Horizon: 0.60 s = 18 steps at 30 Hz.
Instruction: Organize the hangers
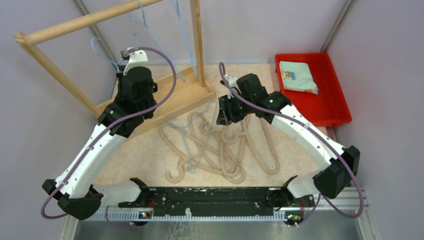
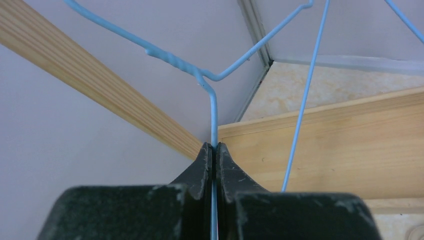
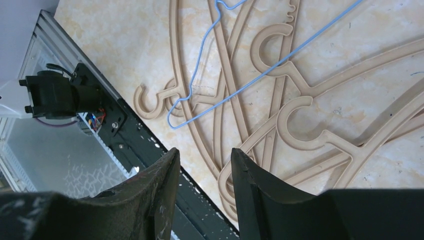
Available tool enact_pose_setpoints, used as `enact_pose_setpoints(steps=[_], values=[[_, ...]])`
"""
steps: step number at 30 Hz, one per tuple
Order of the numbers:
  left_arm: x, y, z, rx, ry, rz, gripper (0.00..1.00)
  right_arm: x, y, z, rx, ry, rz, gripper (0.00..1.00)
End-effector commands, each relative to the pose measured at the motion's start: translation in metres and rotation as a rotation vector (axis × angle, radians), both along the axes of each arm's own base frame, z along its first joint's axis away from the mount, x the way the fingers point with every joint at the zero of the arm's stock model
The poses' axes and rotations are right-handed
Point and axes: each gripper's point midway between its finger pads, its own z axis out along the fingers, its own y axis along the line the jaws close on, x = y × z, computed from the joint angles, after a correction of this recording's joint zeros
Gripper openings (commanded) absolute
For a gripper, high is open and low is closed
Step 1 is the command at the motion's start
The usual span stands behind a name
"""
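Note:
My left gripper (image 2: 213,148) is shut on the straight wire of a light-blue wire hanger (image 2: 214,102), held up beside the wooden rack; from above that gripper (image 1: 129,56) is near the rack's left post. Two more blue wire hangers (image 1: 145,25) hang from the rail. Several beige hangers (image 1: 220,150) lie in a tangled pile on the table, with a blue wire hanger (image 3: 200,65) lying across them. My right gripper (image 3: 202,152) is open above the pile's edge, holding nothing; from above it (image 1: 222,114) hovers over the pile's far side.
The wooden rack (image 1: 75,25) with its flat base (image 1: 187,95) stands at the back left. A red tray (image 1: 332,107) holding a folded cloth (image 1: 297,77) sits at the back right. The black base rail (image 1: 210,197) runs along the near edge.

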Motion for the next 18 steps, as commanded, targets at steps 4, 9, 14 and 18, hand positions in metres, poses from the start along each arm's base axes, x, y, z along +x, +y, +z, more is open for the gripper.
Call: enact_pose_setpoints(steps=[4,9,14,18], values=[[-0.013,0.022,0.057,0.066,-0.139,0.100,0.00,0.009,0.004,0.024,0.046,-0.066,-0.001,0.42],[-0.014,0.024,0.069,0.082,-0.175,0.113,0.00,0.009,0.007,0.022,0.053,-0.059,0.001,0.42],[-0.008,0.020,0.083,0.084,-0.201,0.104,0.00,0.009,0.008,0.023,0.059,-0.054,0.002,0.42],[0.003,0.012,0.084,0.093,-0.202,0.091,0.00,0.010,0.008,0.023,0.059,-0.055,0.003,0.42]])
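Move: The left hand already holds a blue hanger by one shoulder near its neck; the spot on the rack's top rod it is being taken to lies roughly 5 cm ahead, 9 cm left and 15 cm up. The left post stands level with the hand, some 14 cm left, and the nearest hung hanger about 11 cm ahead and 7 cm right, some 5 cm up. From the right hand, that rod spot is about 11 cm ahead, 45 cm left and 32 cm up. Keeping its pinch on the blue hanger's wire, the left hand carries it up about 7 cm with a slight drift left, bringing the hook to the left part of the top rod. The rise slows towards the end, while the wrist tips the fingers up some 10 degrees and rolls a little. The fingers stay shut. ##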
